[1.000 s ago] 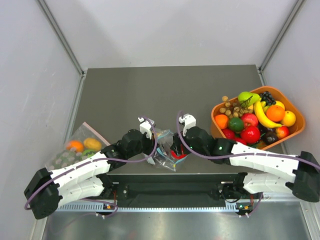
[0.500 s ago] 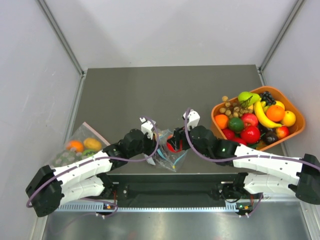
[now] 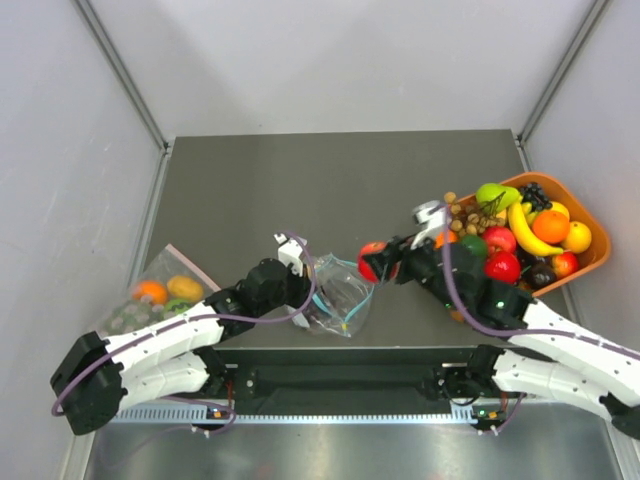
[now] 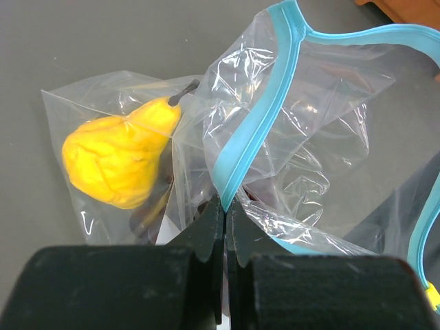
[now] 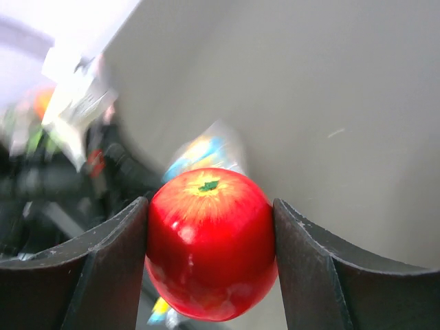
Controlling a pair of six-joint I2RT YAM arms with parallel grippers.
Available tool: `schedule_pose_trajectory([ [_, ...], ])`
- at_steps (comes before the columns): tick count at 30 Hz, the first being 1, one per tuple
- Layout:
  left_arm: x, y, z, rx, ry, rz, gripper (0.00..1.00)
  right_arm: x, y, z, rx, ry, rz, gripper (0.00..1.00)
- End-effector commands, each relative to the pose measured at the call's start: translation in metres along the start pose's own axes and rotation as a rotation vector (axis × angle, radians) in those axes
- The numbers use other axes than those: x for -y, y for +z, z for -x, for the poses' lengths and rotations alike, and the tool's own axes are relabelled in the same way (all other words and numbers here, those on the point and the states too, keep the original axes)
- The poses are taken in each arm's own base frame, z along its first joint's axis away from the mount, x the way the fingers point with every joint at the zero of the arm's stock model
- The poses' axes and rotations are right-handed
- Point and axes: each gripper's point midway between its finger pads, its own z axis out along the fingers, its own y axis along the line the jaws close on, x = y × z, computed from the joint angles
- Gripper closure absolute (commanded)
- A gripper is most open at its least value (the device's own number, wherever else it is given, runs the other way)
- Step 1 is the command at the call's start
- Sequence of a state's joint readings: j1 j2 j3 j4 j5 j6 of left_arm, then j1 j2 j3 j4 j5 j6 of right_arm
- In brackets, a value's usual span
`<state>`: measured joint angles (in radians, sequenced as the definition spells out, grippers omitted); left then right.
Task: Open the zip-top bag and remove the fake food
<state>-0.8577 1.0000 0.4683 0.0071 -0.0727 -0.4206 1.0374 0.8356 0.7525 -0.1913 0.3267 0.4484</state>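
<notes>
The zip-top bag [image 3: 340,303] lies open near the table's front edge, clear and crinkly with a teal-blue strip [image 4: 251,124]. My left gripper [image 3: 306,298] is shut on that strip [image 4: 225,205] at the bag's mouth. Inside the bag I see a yellow fruit [image 4: 118,161] with a dark stem, and something dark under it. My right gripper [image 3: 376,264] holds a red apple [image 3: 370,260] in the air, to the right of the bag and clear of it. In the right wrist view the apple [image 5: 210,240] fills the gap between both fingers [image 5: 103,268]. The bag [image 5: 203,152] is blurred behind it.
An orange basket [image 3: 603,248] heaped with plastic fruit stands at the right edge of the table, close behind the right arm. A second clear bag [image 3: 160,290] with a pinkish edge strip and fruit inside lies at the table's front left corner.
My right gripper has lifted the red apple out of the bag's mouth and carried it to the right and away from the bag. The left gripper has kept its pinch on the strip.
</notes>
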Motion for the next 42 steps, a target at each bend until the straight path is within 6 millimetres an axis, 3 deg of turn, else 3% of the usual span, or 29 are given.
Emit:
schedule_pose_trajectory([
  [1,0.003,-0.003,0.027,0.095,-0.011,0.003,1.00,0.041,-0.030,0.063,0.165,0.008,-0.135,0.66],
  [6,0.003,-0.003,0.025,0.089,-0.011,0.001,1.00,0.115,-0.074,0.106,0.254,-0.060,-0.381,0.67],
  [10,0.002,-0.003,0.024,0.087,-0.008,0.000,1.00,0.158,-0.108,0.137,0.299,-0.125,-0.582,0.67],
  [15,0.001,-0.006,0.023,0.089,-0.007,0.001,1.00,0.217,-0.139,0.143,0.275,-0.117,-0.812,0.66],
  [17,0.000,-0.008,0.023,0.092,-0.007,0.003,1.00,0.228,-0.140,0.140,0.255,-0.104,-0.812,0.67],
  [18,0.000,-0.009,0.023,0.093,-0.006,0.006,1.00,0.247,-0.150,0.137,0.250,-0.071,-0.880,0.67],
  [21,-0.003,-0.012,0.023,0.100,-0.004,0.015,1.00,0.268,-0.147,0.128,0.230,-0.024,-0.909,0.67],
  [26,-0.003,-0.016,0.026,0.114,-0.002,0.014,1.00,0.289,-0.132,0.115,0.194,0.033,-0.880,0.67],
  [31,-0.005,-0.017,0.019,0.087,0.002,0.021,1.00,0.301,-0.132,0.109,0.171,0.054,-0.914,0.62],
  [34,-0.003,-0.016,0.020,0.088,0.000,0.014,1.00,0.302,-0.131,0.108,0.167,0.059,-0.914,0.45],
  [35,-0.003,-0.016,0.020,0.084,0.001,0.014,1.00,0.303,-0.132,0.108,0.165,0.059,-0.915,0.33],
  [42,-0.003,-0.016,0.020,0.085,0.002,0.012,1.00,0.302,-0.134,0.108,0.160,0.063,-0.924,0.11],
])
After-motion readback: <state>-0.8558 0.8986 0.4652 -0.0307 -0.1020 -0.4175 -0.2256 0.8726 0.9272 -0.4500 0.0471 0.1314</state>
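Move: The right hand still grips the red tomato; the orange bin's middle lies some 36 cm to its right, 7 cm ahead and 14 cm lower. In the bin the banana is about 9 cm ahead and 36 cm right, the pear 16 cm ahead and 29 cm right, both 7 cm below the hand. The left hand keeps the clear bag's rim, with the bag's middle 8 cm right of it and about level fore and aft, slightly lower; from it the bin is 48 cm right, 11 cm ahead, at about its height. Rightward in one quick arc, the right hand swings the held tomato some 33 cm away from the bag and over the bin's fruit, also 10 cm forward, rising about 9 cm and sinking back while turning roughly 50 degrees clockwise. It stops there and its fingers open wider, easing their pinch. The left hand keeps its grip on the bag's rim and rises about 2 cm. ##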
